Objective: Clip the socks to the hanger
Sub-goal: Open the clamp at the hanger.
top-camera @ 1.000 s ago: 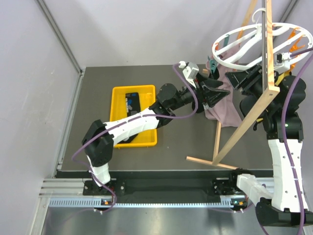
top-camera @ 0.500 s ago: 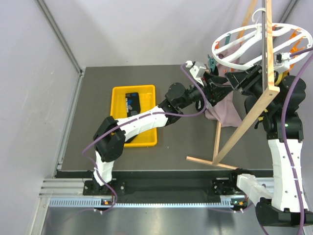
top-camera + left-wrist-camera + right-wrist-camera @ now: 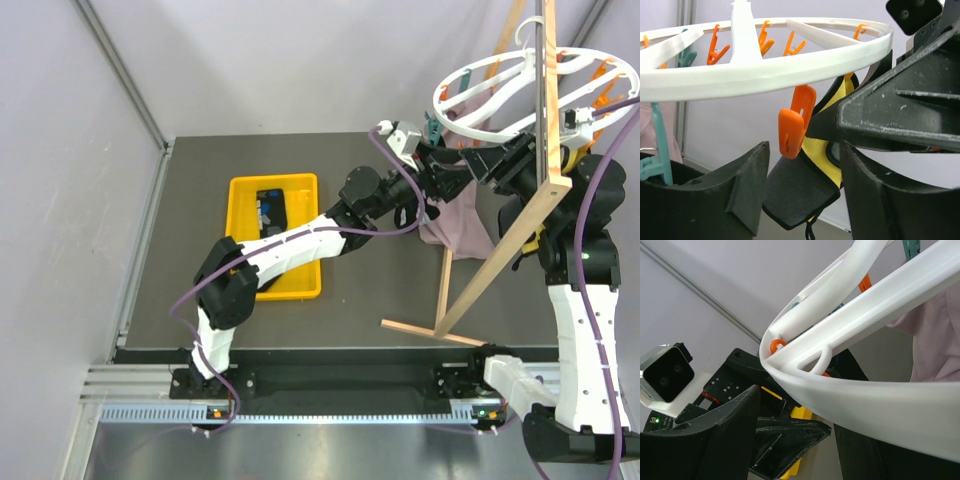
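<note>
The socks (image 3: 270, 207) lie black in the yellow tray (image 3: 240, 270) at the table's left, far from both grippers. The hanger (image 3: 500, 75), a white ring with orange and teal clips, hangs at the upper right on a wooden frame (image 3: 505, 255). My left gripper (image 3: 445, 165) is raised under the ring's near-left rim. In the left wrist view it (image 3: 802, 150) is open, and an orange clip (image 3: 796, 122) hangs just above the gap. My right gripper (image 3: 478, 160) faces it from the right, open, with the ring's rim (image 3: 865, 405) crossing over its jaws.
A pink-mauve cloth (image 3: 455, 220) hangs from the ring below both grippers. A black and yellow bag (image 3: 800, 187) hangs behind the orange clip. A teal clip (image 3: 660, 150) hangs at the left. The frame's wooden foot (image 3: 432, 333) lies on the table.
My left arm has swung slightly right, and its gripper has moved a little at the same height, staying near the ring's rim. The right arm has stayed still.
</note>
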Motion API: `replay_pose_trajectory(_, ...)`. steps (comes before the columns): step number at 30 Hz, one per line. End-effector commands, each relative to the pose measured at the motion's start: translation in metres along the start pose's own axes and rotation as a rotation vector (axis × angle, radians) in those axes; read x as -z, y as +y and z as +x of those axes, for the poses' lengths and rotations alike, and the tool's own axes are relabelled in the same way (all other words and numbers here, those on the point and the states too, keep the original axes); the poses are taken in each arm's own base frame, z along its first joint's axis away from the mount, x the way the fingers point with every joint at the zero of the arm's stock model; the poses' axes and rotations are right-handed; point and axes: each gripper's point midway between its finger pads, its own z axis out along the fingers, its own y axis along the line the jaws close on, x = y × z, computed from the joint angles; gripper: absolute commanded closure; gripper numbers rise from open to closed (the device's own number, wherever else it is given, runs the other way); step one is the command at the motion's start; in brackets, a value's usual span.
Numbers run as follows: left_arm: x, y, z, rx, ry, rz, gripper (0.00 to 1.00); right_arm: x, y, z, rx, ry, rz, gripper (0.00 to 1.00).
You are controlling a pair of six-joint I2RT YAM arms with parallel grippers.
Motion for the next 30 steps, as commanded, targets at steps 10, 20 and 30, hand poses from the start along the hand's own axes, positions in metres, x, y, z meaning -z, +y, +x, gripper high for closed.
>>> replay_pose_trajectory(10,-0.014,-0.017,-0.027,0.0,-0.046,0.058,0.66,0.004,0.01,-0.012,0.039,-0.036,-0.017,0.43)
replay_pose_trajectory(20,-0.009,-0.019,-0.028,-0.017,0.057,0.018,0.91,0.006,0.01,-0.016,0.088,-0.032,-0.006,0.43)
replay_pose_trajectory(30,-0.005,-0.026,-0.022,-0.074,0.168,-0.003,0.96,0.006,0.014,-0.02,0.161,-0.004,-0.015,0.44)
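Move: The orange clip to be gripped hangs from the hanger rim in front of the left fingers, about 2 cm to that hand's right and 1 cm above it, level with it forward; the rim crosses some 3 cm above the clip. The teal clip with the black sock is about 6 cm ahead of the left hand, 2 cm to its left and level in height. From the right hand, the orange clip is roughly 4 cm ahead, 2 cm left and at its height. The left hand eases about 1 cm to the right onto the orange clip and shuts its half-open fingers on the clip's lower end, which stops them well short of fully closed. Keeping that pinch, it dips about 1 cm and partly comes back up, its fingertips tipping down some 10 degrees, while the half-open right hand, with the rim still lying across its fingers, stays nearly in place, dips and rises again with it and rolls its left side slightly down. ##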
